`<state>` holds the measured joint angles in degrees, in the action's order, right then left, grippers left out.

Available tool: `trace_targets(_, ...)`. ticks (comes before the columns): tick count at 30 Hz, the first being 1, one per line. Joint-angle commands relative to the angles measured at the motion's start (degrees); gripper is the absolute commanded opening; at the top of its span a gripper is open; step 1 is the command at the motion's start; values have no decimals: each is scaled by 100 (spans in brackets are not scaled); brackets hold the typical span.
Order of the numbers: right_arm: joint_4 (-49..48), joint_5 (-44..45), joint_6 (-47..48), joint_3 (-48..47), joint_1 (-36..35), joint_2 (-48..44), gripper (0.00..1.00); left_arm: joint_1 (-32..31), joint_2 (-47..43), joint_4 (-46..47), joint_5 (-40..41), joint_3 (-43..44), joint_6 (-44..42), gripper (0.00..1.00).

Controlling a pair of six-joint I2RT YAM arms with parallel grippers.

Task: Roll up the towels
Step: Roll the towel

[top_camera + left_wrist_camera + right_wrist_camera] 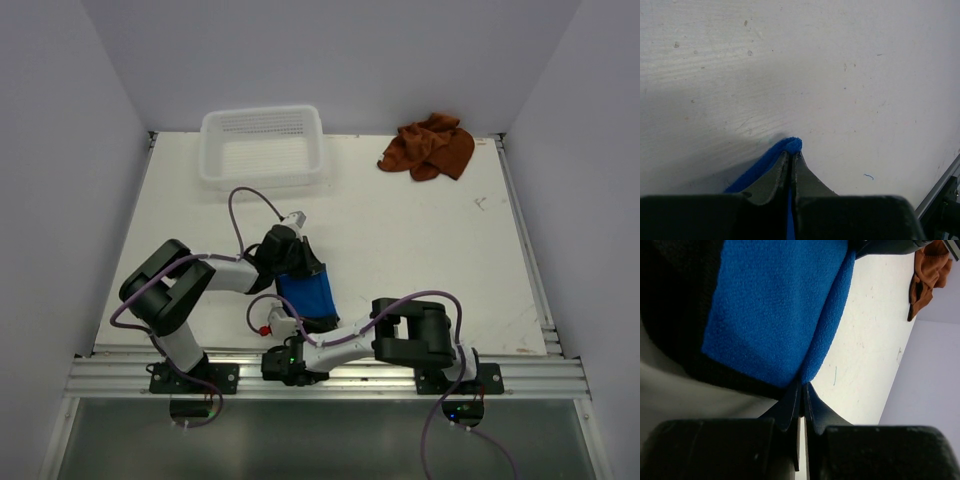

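The bright blue towel (307,290) is stretched between my two grippers near the table's front edge. My left gripper (298,262) is shut on its far end. In the left wrist view, blue towel (782,149) curls over the closed left gripper (791,154) and shows between the jaws. My right gripper (314,322) is just starting to open at the near corner. In the right wrist view, the blue towel (775,305) meets the closed tips of the right gripper (804,385). The rust-brown towel (430,148) lies crumpled at the far right, and the right wrist view also catches this rust-brown towel (927,275).
A white mesh basket (265,178) stands at the far left of the white table (430,260). A metal rail (330,370) runs along the front edge where both arm bases are bolted. Walls close in the left, right and back sides.
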<state>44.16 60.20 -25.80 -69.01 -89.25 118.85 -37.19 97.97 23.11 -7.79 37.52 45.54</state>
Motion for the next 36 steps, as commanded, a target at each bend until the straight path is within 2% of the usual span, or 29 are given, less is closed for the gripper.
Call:
trace_targets(1,101,-562,-39,-200,-251,7,4,309,134,255,981,-122,-133,0)
trace_targets(10,101,-738,198,-323,-259,340,8,309,231,387,990,-271,-133,0)
trace_targets(16,-153,-852,172,-183,-259,16,15,300,240,624,920,-403,-142,0)
trace_targets(23,-698,-1291,137,203,-216,-924,31,300,266,835,806,-579,-238,0)
trace_targets(32,-1427,-1766,-118,1133,74,-2435,31,309,178,941,841,-790,-238,0)
trace_targets(36,-1858,-2144,-319,1750,643,-3489,29,300,213,993,841,-834,-230,0)
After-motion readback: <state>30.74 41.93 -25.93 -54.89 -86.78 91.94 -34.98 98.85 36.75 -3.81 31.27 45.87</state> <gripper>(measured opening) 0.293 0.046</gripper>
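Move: The right hand still pinches the near right corner of the towel; the towel's middle lies some 6 cm ahead and 5 cm to its left, almost level in height. The far right corner, held by the left hand, is about 14 cm ahead and 2 cm left of the right hand. The table's near edge runs about 8 cm behind the right hand. From the left hand, the towel's middle is about 7 cm back and 3 cm to the left. The right fingers open and let go of the towel's near corner, and the hand draws back about 3 cm, then lifts clear to about 4 cm up, swinging right and a little forward again as it rolls its left side up and tips down. The left hand keeps its pinch on the far corner and shifts some 2 cm forward and 2 cm left once the right has opened. ##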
